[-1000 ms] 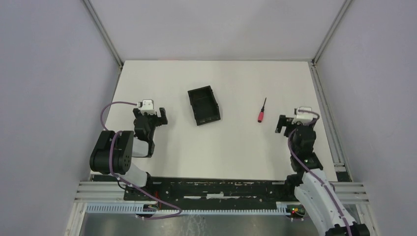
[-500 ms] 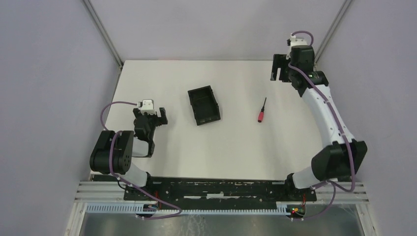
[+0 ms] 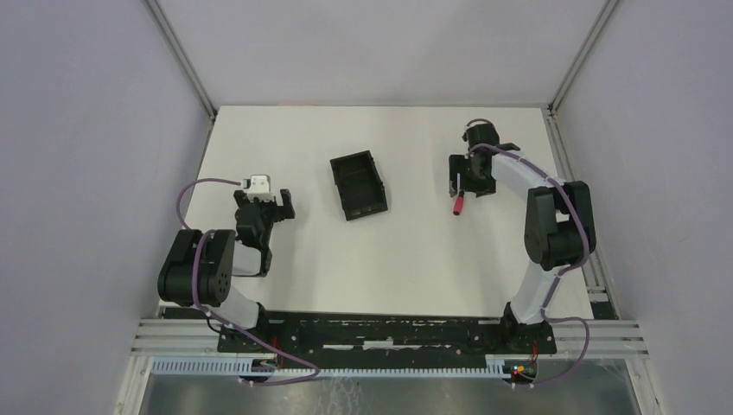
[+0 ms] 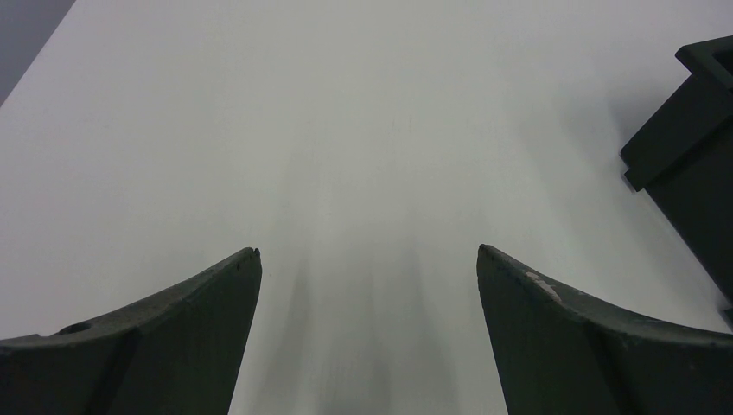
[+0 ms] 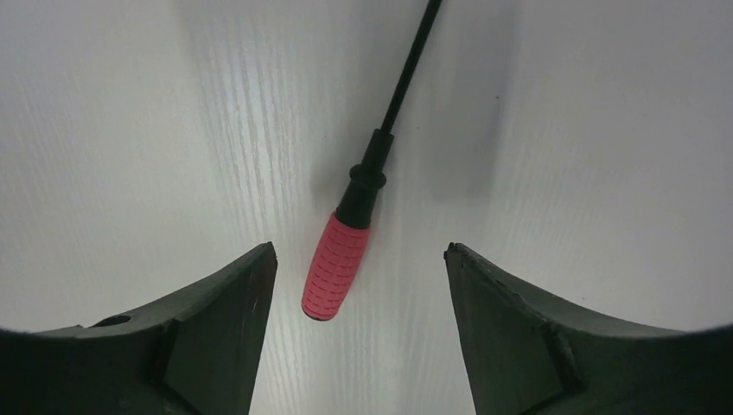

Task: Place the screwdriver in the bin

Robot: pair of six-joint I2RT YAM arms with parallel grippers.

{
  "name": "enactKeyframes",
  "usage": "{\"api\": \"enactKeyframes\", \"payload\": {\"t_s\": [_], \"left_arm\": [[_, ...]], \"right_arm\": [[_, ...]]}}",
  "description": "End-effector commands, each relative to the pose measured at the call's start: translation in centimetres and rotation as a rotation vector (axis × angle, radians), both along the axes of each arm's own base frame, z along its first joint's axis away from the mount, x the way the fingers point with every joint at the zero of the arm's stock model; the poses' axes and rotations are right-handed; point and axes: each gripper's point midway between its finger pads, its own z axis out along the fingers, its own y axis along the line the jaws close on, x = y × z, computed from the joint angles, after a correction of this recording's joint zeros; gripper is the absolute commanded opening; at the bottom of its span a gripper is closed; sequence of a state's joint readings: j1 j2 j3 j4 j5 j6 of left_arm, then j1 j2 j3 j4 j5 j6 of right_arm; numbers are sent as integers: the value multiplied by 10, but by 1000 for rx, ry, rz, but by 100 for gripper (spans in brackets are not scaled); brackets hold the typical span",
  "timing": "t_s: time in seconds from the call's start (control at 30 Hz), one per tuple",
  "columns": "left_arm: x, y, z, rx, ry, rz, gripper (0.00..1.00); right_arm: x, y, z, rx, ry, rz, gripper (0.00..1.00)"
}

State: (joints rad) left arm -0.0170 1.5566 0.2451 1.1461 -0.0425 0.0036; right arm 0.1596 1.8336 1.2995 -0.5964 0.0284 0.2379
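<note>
The screwdriver (image 3: 459, 205) lies flat on the white table, right of centre; its red handle (image 5: 335, 266) and thin black shaft (image 5: 406, 73) show in the right wrist view. My right gripper (image 3: 463, 179) hovers over its handle end, pointing down. Seen from the wrist, the right gripper (image 5: 359, 249) is open with the handle's end between the fingers, nearer the left one and touching neither. The black open-top bin (image 3: 383, 192) sits left of the screwdriver, near the table's middle. My left gripper (image 3: 276, 206) rests open and holding nothing at the near left, with the bin's corner (image 4: 687, 130) to its right.
Grey walls with metal corner posts (image 3: 183, 60) enclose the table on three sides. The right arm's elbow (image 3: 557, 225) stands over the table's right side. The metal rail (image 3: 372, 333) with both arm bases runs along the near edge.
The right arm swung from the near right, up past the far right corner, then down over the screwdriver. Its jaws have narrowed a little. Left arm, bin and screwdriver have not moved.
</note>
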Motion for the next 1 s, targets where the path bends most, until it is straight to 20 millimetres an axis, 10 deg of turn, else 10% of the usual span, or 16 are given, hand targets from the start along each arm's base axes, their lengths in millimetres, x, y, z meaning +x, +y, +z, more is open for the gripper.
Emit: {"api": "enactKeyframes", "payload": {"t_s": [0.0, 0.1, 0.33, 0.77, 0.97], "left_arm": [[4, -1, 14, -34, -50, 2, 100], [4, -1, 14, -34, -50, 2, 100], [4, -1, 14, -34, -49, 2, 100], [4, -1, 14, -34, -50, 3, 100], [4, -1, 14, -34, -50, 2, 100]], "right_arm": [[9, 15, -21, 11, -3, 10, 77], [6, 13, -36, -21, 34, -3, 66], [5, 3, -36, -79, 51, -12, 2], [68, -1, 151, -53, -112, 89, 0], [86, 72, 186, 88, -339, 223, 0]]}}
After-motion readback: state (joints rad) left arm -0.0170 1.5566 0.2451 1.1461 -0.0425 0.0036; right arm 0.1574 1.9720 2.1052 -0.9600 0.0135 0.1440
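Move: Just under the open right fingers lies the screwdriver, its middle roughly 2 cm ahead of the hand point, hardly to either side and about 4 cm below; its red handle points back towards the base, its shaft outward. The bin stands some 26 cm to the right hand's left, about 4 cm ahead and 2 cm below. From the left hand the screwdriver is about 47 cm to the right, 3 cm ahead and 7 cm below. Sinking about 3.5 cm with a slight shift left, the right hand closes its fingers around the front part of the red handle and pinches it. It then rises steeply, some 22 cm, while reaching about 9 cm forward, keeping its grip as the wrist tips the fingers some 20 degrees up towards pointing forward. ##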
